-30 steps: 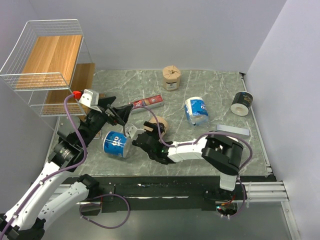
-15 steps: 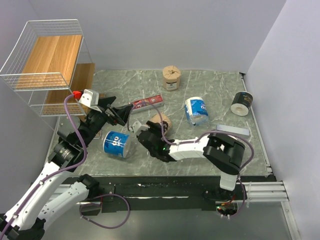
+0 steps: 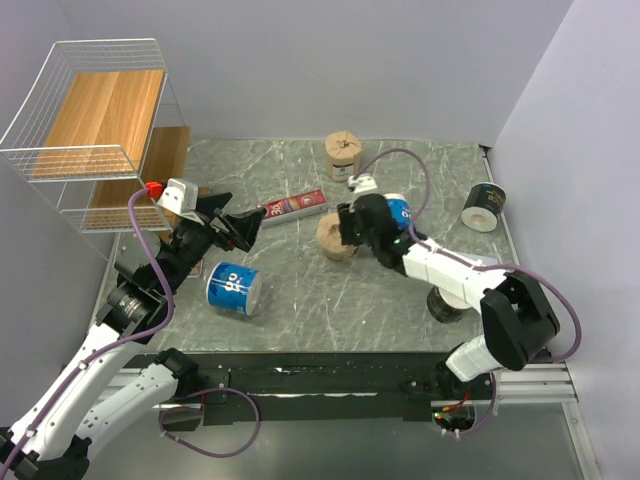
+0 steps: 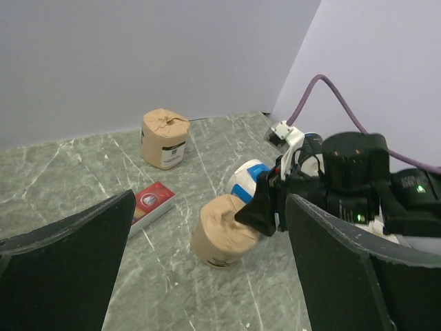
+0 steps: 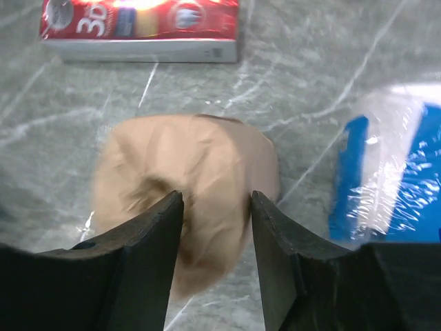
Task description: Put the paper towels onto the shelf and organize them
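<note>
My right gripper (image 3: 345, 225) (image 5: 217, 196) has its jaws drawn in on the crumpled top of a kraft-brown paper towel roll (image 3: 332, 240) (image 4: 222, 238) (image 5: 186, 200). That roll stands tilted on the table centre, and its paper fills the gap between the fingers. My left gripper (image 3: 255, 228) (image 4: 210, 200) hangs wide open to the left of that roll, holding nothing. Other rolls lie about: a blue-and-white one (image 3: 233, 288) near my left arm, another (image 3: 398, 210) (image 5: 386, 172) behind the right wrist, a brown one (image 3: 343, 155) (image 4: 165, 138) at the back and a dark one (image 3: 485, 205) far right. The shelf (image 3: 95, 125) stands at the back left.
A flat red box (image 3: 295, 205) (image 4: 151, 205) (image 5: 141, 27) lies between the two grippers, just beyond the held roll. A dark round thing (image 3: 443, 305) sits partly under my right forearm. Walls close the table at the back and right.
My right arm has swung from the near left side of the brown roll round to its right, and its jaws have closed in on the roll. The left arm has not moved.
</note>
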Robot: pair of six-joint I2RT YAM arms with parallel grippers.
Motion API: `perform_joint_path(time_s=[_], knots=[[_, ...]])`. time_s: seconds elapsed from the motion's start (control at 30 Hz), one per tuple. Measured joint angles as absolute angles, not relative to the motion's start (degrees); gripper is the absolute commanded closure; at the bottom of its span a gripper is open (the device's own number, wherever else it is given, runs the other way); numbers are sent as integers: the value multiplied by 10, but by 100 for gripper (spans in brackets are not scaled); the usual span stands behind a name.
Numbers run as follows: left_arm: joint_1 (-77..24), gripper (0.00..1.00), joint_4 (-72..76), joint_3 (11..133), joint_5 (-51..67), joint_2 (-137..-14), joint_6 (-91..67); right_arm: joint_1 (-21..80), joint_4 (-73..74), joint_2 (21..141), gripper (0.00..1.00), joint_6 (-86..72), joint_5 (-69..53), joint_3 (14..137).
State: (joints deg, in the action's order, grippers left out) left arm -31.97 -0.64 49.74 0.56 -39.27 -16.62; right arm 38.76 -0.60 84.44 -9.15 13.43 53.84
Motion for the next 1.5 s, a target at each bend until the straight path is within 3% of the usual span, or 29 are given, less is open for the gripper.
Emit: perform_joint_path(time_s=[0.17,0.6,0.8,0.83,0.93,1.27,1.5], knots=[[-320,4,-6,497,6,-396,-166,320,46,858,47,-160,11,557],[-320,4,-7,497,-3,-410,-166,317,65,900,42,-227,-170,592],[-320,3,-12,499,-20,-443,-156,317,88,877,21,-232,-196,588],[-320,3,-14,500,-23,-452,-155,317,90,861,12,-230,-196,582],[-321,3,-23,511,-27,-502,-147,317,95,789,1,-218,-192,551],[-376,3,-199,699,-28,-760,-126,319,134,478,0,-164,-138,418],[-456,5,-273,800,-39,-897,-127,319,155,334,1,-150,-104,371]])
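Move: The brown paper towel roll is already tilted in the right fingers, its middle about 3 cm left, 1 cm ahead and 4 cm below that hand. It goes to clear table about 3 cm back and 7 cm left of the hand. The red box lies 8 cm ahead, 14 cm left; the blue pack 4 cm ahead, 14 cm right. From the left hand the roll is about 13 cm ahead, 15 cm right and 28 cm down. The brown roll, still in the right fingers, is carried about 5 cm back and left and slightly down while the wrist tips further downward; the fingers then spread wide and that hand withdraws back, right and up, about 10 cm each. The left hand, fingers still wide open, sinks about 17 cm while swinging right and somewhat forward towards the roll, tipping down. ##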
